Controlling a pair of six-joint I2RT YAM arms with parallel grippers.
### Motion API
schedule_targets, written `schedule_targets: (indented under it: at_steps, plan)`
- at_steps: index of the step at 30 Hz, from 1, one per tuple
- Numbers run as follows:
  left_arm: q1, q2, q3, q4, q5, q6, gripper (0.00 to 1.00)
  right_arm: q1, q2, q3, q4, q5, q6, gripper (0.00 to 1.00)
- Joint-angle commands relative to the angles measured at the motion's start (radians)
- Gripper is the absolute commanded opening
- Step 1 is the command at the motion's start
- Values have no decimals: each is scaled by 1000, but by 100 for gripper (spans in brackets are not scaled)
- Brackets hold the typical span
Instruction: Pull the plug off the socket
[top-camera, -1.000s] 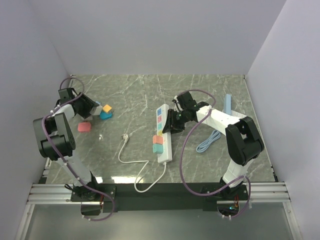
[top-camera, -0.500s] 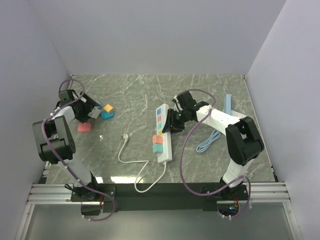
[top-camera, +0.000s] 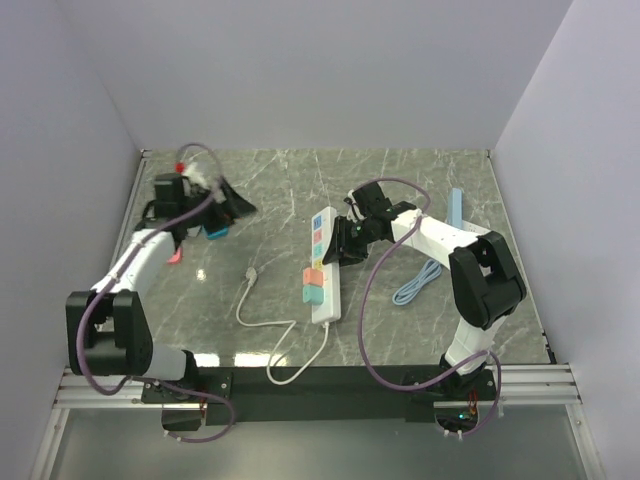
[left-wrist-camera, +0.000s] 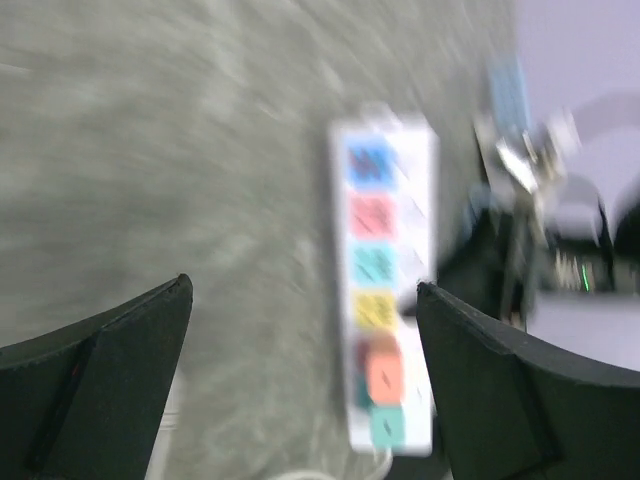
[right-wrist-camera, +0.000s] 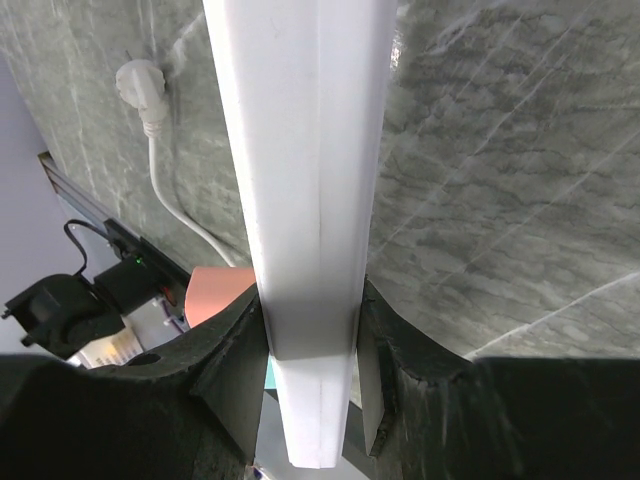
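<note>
The socket (top-camera: 322, 262) is a long white strip lying mid-table, with coloured outlets. An orange plug (top-camera: 313, 276) and a teal plug (top-camera: 313, 293) sit in its near end. My right gripper (top-camera: 344, 246) is shut on the strip's middle from the right side; in the right wrist view its fingers (right-wrist-camera: 238, 365) press both long sides of the socket (right-wrist-camera: 305, 190). My left gripper (top-camera: 226, 208) hangs open and empty, well left of the strip. Its blurred wrist view shows the socket (left-wrist-camera: 385, 250) and the orange plug (left-wrist-camera: 383, 375) ahead between the wide jaws.
A blue block (top-camera: 213, 231) and a pink block (top-camera: 172, 256) lie under the left arm. The strip's thin white cord (top-camera: 262, 318) loops toward the near edge. A coiled blue cable (top-camera: 418, 282) and a light blue bar (top-camera: 455, 208) lie at the right. Walls enclose three sides.
My left gripper has opened wide and swung up and to the right, away from the loose blocks, turning toward the strip. The right gripper and the strip have not moved.
</note>
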Motion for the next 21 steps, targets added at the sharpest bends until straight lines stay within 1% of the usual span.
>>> schedule_targets:
  at_steps: [1, 2, 4, 8, 12, 15, 21]
  plan:
    - [-156, -23, -62, 21, 172, 85, 99, -2, -1, 66, 56, -54, 45, 0]
    - [-216, -25, -75, 35, 177, 91, 99, -1, 1, 67, 57, -59, 52, 0]
    - [-258, -22, -121, 102, 210, 82, 99, -1, 6, 75, 54, -54, 55, 0]
    - [-351, 4, -149, 141, 224, 79, 99, -2, 0, 75, 59, -60, 61, 0]
    - [-420, 47, -121, 133, 178, 103, 99, 2, -2, 74, 59, -60, 58, 0]
    - [-451, 81, -103, 155, 164, 82, 100, 6, -7, 69, 59, -56, 59, 0]
    - [-534, 154, -46, 103, 59, 86, 99, 7, -4, 78, 59, -52, 62, 0]
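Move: The orange plug, upper of the two left on the power strip, is about 13 cm back, 21 cm to the right and 10 cm below the empty left hand. The teal plug sits some 4 cm nearer the base beside it; the loose white plug lies on the table about 9 cm back and 4 cm right of the left hand, 14 cm down. From the right hand the orange plug is roughly 5 cm back and 4 cm left. The right hand keeps its pinch on the power strip, barely shifting, while the left sweeps right and back, then sinks more slowly, still rightward, towards the orange plug: about 17 cm right, 12 cm back and 7 cm down in all. Its wrist swings some 35 degrees clockwise to face the strip, fingers staying wide open with the orange plug between and beyond their tips; no touch can be seen. ##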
